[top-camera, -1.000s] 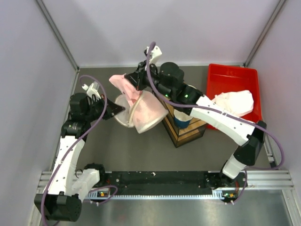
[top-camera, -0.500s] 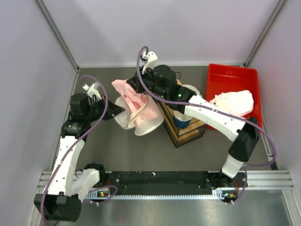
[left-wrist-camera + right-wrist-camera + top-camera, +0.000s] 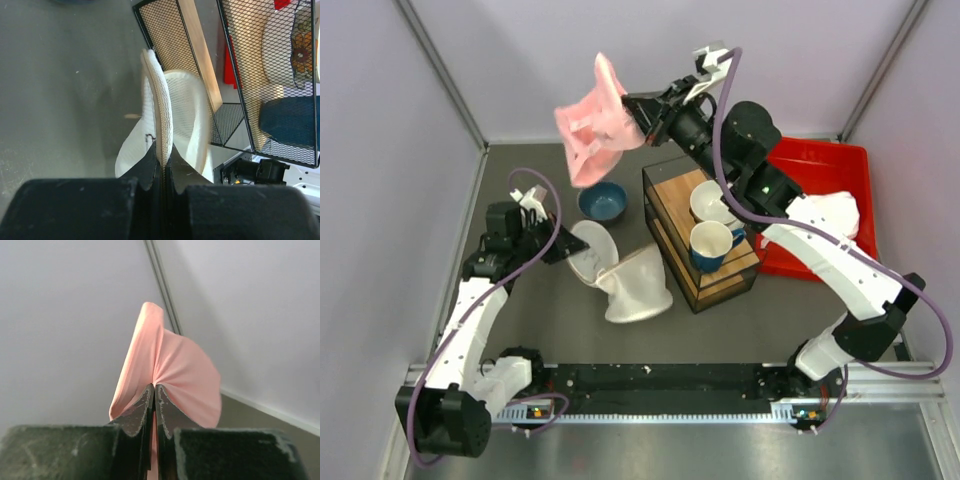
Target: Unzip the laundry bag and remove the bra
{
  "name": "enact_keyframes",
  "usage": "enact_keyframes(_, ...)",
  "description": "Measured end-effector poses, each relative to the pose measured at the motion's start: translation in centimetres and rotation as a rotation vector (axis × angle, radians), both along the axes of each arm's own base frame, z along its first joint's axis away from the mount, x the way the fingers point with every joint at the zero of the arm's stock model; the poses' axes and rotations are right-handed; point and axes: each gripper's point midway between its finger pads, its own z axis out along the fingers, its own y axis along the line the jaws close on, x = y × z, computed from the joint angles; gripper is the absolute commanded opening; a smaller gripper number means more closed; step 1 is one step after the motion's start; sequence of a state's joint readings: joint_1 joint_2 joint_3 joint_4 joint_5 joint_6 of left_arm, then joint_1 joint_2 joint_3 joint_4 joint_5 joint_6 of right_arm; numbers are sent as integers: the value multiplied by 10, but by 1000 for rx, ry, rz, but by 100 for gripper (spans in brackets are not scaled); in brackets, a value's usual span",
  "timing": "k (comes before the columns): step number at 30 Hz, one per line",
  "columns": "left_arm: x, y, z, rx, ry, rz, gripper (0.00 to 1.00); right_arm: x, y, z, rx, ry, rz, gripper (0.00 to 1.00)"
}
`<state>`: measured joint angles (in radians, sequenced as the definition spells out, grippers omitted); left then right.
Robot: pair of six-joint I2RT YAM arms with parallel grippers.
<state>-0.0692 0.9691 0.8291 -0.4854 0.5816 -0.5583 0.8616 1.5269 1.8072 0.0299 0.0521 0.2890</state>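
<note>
The white mesh laundry bag [image 3: 630,283] lies open on the table left of the wooden rack. My left gripper [image 3: 563,247] is shut on the stiff round lid's zipper rim [image 3: 163,107]; the bag's mesh body [image 3: 187,117] shows behind the rim. My right gripper [image 3: 638,118] is shut on the pink bra [image 3: 592,135] and holds it high above the table's far left, clear of the bag. In the right wrist view the pink fabric [image 3: 172,372] bunches between the closed fingertips.
A blue bowl [image 3: 602,202] sits on the table under the hanging bra. A wooden wire rack [image 3: 700,240] with cups stands right of the bag. A red tray [image 3: 815,172] holding white cloth [image 3: 820,215] is at the far right.
My right gripper has lifted the bra up and out of the bag and swung it toward the back. The bag has slumped lower, and the blue bowl now shows.
</note>
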Motion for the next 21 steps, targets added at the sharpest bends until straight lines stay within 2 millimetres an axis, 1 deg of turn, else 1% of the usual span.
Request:
enact_keyframes(2,-2,-3,0,2,-1,-12,0,1,-5,9,20,-16,-11,0)
enact_keyframes(6,-3,-5,-1,8,1,-21,0,5,-7,8,17,-12,-28,0)
enact_keyframes(8,-3,-3,-1,17,1,-17,0,11,-13,7,13,-12,-51,0)
enact_keyframes(10,-3,-1,0,35,-2,-9,0,23,-26,8,15,-13,-89,0)
enact_keyframes(12,-2,2,1,51,-11,-3,0,41,-47,7,18,-5,-141,0)
enact_keyframes(14,-1,3,3,60,-17,2,0,61,-78,6,25,6,-210,0)
enact_keyframes(16,0,4,4,65,-23,4,0,74,-109,10,32,10,-280,0)
enact_keyframes(17,1,4,3,68,-25,5,0,79,-125,13,38,8,-315,0)
enact_keyframes(19,1,6,3,75,-27,10,0,82,-156,18,53,5,-384,0)
enact_keyframes(21,2,7,4,85,-33,14,0,79,-184,21,65,1,-444,0)
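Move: Some 40 cm to the right of the right hand, about 8 cm farther out and 53 cm below it lies the middle of the red tray, where the held bra is being taken. The white cloth already in the tray is about 41 cm right and 6 cm ahead of that hand; the wooden rack with the mugs is about 16 cm right, 3 cm back and 45 cm below. From the left hand the tray is some 51 cm right, 13 cm ahead and 20 cm lower. Carrying the pink bra high in its shut fingers, the right hand at first barely moves, then swings faster and faster to the right towards the red tray, about 18 cm, with some 8 cm forward, staying nearly level while the wrist turns about 25 degrees clockwise. The left hand stays in place, still pinching the laundry bag by its lid and tilting slightly. ##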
